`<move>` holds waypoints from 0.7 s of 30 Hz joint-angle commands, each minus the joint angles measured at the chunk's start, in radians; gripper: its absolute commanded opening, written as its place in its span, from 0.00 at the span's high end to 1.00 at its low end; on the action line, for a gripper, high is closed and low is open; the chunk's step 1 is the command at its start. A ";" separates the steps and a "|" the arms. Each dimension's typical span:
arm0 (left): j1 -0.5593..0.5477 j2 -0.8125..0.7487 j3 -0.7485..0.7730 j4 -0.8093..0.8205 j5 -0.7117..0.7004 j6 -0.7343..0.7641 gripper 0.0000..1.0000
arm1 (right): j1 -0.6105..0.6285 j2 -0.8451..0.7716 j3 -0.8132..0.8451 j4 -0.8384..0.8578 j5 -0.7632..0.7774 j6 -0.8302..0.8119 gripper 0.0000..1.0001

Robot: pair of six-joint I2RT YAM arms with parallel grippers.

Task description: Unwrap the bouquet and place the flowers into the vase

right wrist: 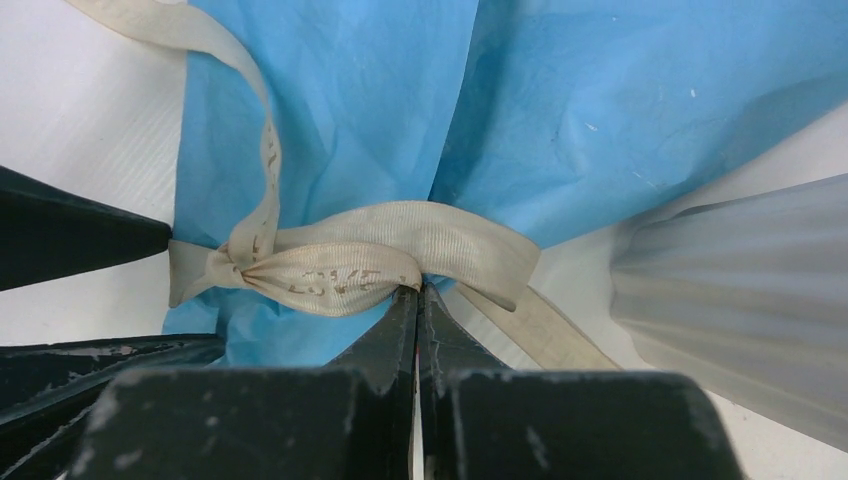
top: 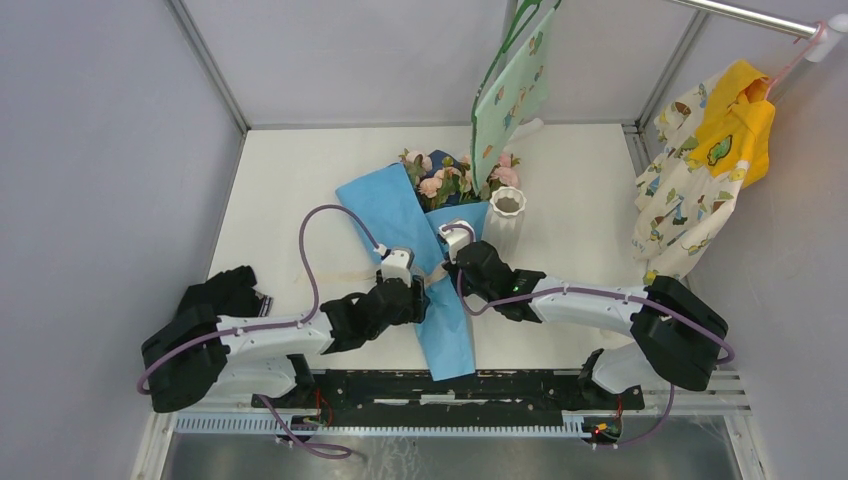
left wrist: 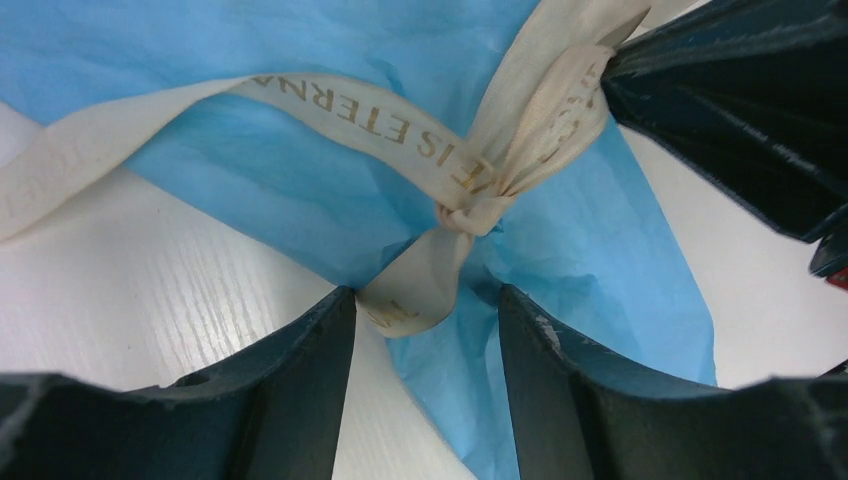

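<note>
The bouquet [top: 400, 215] lies on the white table [top: 290, 200] in light blue paper, its pink and peach flowers [top: 440, 178] pointing away from me. A cream ribbon [left wrist: 380, 125] is tied round the paper with a knot [left wrist: 465, 210]. My left gripper [left wrist: 425, 295] stands open, a loose ribbon loop [left wrist: 415, 300] lying between its fingertips and touching the left one. My right gripper [right wrist: 418, 290] is shut, its tips pinching the ribbon band [right wrist: 400, 235] at its lower edge. The white ribbed vase [top: 506, 215] stands upright just right of the bouquet, close beside the right gripper [top: 455, 268].
A green patterned cloth [top: 512, 90] hangs over the back of the table, near the flowers. A yellow and cream garment [top: 705, 170] hangs from a rail [top: 760, 18] at the right. Grey walls enclose the table on three sides.
</note>
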 commanded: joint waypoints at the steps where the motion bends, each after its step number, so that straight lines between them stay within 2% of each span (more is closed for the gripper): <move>1: 0.005 0.019 0.068 0.053 -0.051 0.064 0.39 | -0.002 -0.001 -0.001 0.058 -0.035 0.025 1.00; 3: 0.004 0.036 0.078 0.037 -0.094 0.056 0.43 | -0.002 -0.001 -0.004 0.060 -0.049 0.030 1.00; 9: 0.041 0.067 0.092 -0.013 -0.211 0.020 0.63 | -0.003 -0.021 -0.023 0.064 -0.061 0.039 1.00; 14: 0.083 0.053 0.086 -0.079 -0.267 -0.032 0.83 | -0.002 -0.042 -0.038 0.058 -0.042 0.043 1.00; 15: 0.088 0.044 0.085 -0.105 -0.277 -0.046 0.93 | -0.002 -0.046 -0.041 0.054 -0.034 0.044 1.00; 16: 0.093 0.034 0.086 -0.132 -0.292 -0.064 0.98 | -0.002 -0.049 -0.043 0.047 -0.025 0.047 1.00; 21: 0.096 -0.028 0.093 -0.277 -0.371 -0.137 0.98 | -0.004 -0.077 -0.067 0.011 0.032 0.056 1.00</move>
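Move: The ribbon's short end beside the knot lies between the left hand's open fingers, about 1 cm ahead of their midpoint. The knot is some 2 cm ahead of that hand and 3 cm to its right, and the vase about 7 cm ahead and 16 cm to the right. From the right hand, already gripping the bow's loop, the short end is about 4 cm back and 6 cm left, slightly lower. Forward first, rising barely a centimetre, and then sweeping to its left, the left hand closes its wide-open fingers on the ribbon's short end and draws it away from the right hand, ending about 4 cm forward and 6 cm left while turning roughly 15–20 degrees counter-clockwise. The right hand keeps its pinch on the loop, easing back about 1 cm. ##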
